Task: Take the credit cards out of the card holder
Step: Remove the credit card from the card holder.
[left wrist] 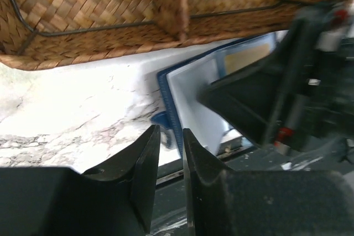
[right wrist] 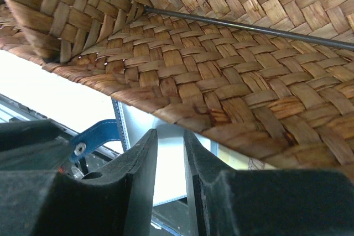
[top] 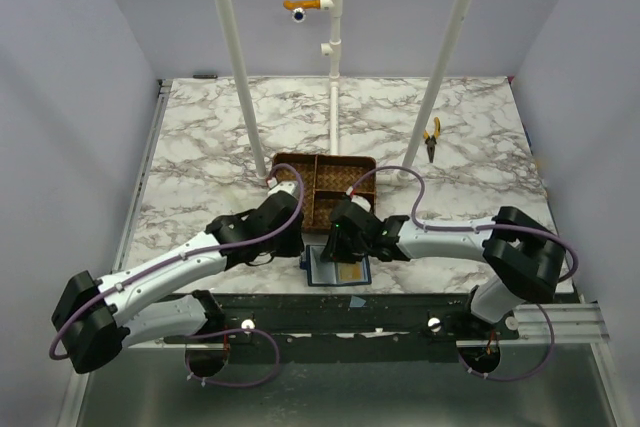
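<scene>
The navy card holder (top: 320, 273) lies open at the table's near edge, just in front of the wicker tray. A gold credit card (top: 349, 272) shows in its right half. My left gripper (top: 297, 248) sits at the holder's left edge. In the left wrist view its fingers (left wrist: 171, 131) stand a narrow gap apart with nothing between them, just short of the holder's blue edge (left wrist: 166, 95). My right gripper (top: 345, 244) hangs over the holder. Its fingers (right wrist: 170, 134) are slightly apart above the pale inner pocket (right wrist: 138, 122), beside the blue strap (right wrist: 97, 135). The gold card (right wrist: 235, 158) lies in front of the tray.
The brown wicker divided tray (top: 300, 161) stands right behind the holder and both grippers. Orange-handled pliers (top: 431, 139) lie at the back right. White poles (top: 335, 97) rise from the table's middle. The right arm (left wrist: 298, 92) fills the right of the left wrist view.
</scene>
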Motion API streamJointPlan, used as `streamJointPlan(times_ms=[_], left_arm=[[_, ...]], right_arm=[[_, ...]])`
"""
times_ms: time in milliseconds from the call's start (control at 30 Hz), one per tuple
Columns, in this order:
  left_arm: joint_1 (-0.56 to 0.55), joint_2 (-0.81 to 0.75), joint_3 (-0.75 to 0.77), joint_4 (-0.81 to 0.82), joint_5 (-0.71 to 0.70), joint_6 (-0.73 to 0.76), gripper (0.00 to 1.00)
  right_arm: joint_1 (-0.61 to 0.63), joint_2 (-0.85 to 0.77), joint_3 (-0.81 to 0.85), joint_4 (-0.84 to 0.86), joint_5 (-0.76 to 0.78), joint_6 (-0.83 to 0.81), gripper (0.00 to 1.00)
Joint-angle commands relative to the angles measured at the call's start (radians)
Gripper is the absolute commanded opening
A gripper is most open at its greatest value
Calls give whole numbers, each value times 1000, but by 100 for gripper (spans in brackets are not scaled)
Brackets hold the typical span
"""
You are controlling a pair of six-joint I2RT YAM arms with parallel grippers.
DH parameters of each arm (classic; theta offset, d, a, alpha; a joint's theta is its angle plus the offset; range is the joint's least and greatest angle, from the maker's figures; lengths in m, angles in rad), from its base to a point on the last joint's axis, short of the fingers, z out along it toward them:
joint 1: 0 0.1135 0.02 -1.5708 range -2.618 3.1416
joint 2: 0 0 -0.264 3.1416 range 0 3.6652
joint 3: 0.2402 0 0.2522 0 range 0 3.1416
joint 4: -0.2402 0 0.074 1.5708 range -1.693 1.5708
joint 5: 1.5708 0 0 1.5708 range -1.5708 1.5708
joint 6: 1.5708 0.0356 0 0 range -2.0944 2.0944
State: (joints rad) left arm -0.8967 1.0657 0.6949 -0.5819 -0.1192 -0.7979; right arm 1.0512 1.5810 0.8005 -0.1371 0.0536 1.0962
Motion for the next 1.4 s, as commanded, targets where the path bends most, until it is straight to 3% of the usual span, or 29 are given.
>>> streamJointPlan(times_ms=[0,233,467,767,967,1367], left_arm=[[4,-69,71,-33,46,20,25],[5,-9,102,54,125,-1,16],[5,30,26,172,212,-54,5],[5,141,0,301,278,-81,0],[4,155,27,304,294,-64,0],[-11,131,111,230,277,-43,5]], right_arm=[[6,42,31,1,-21,-20,29],[11,60,30,-1,-32,-12,26],[16,-78,-12,-21,29,8,26],[15,-189,-63,-89,99,50,27],[15,-272,-114,-144,150,64,27],[47,-220,-104,17,37,28,27]])
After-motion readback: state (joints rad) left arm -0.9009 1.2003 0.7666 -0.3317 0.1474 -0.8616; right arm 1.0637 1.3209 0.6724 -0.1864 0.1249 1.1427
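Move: The card holder lies open on the table. Its near-side clear sleeve, on the left half, is about 5 cm right of my left hand, 3 cm back and 6 cm below; the gold card is some 12 cm right, 4 cm back and equally low. From my right fingers the sleeve is 2 cm left, 2 cm back and 1 cm down, the card 5 cm right and 3 cm back. The basket's middle is about 13 cm ahead of my left hand and 5 cm right, 4 cm lower. I lift my left hand about 5 cm, shut its fingers and carry it some 8 cm right to the turning sleeve by my right fingertips, dipping back down on the way and rising again at the end, with a roll of about 15 degrees. My right hand, fingers staying slightly open, first dips at the sleeve, then rises some 4 cm and goes about 4 cm right, towards the card side. ##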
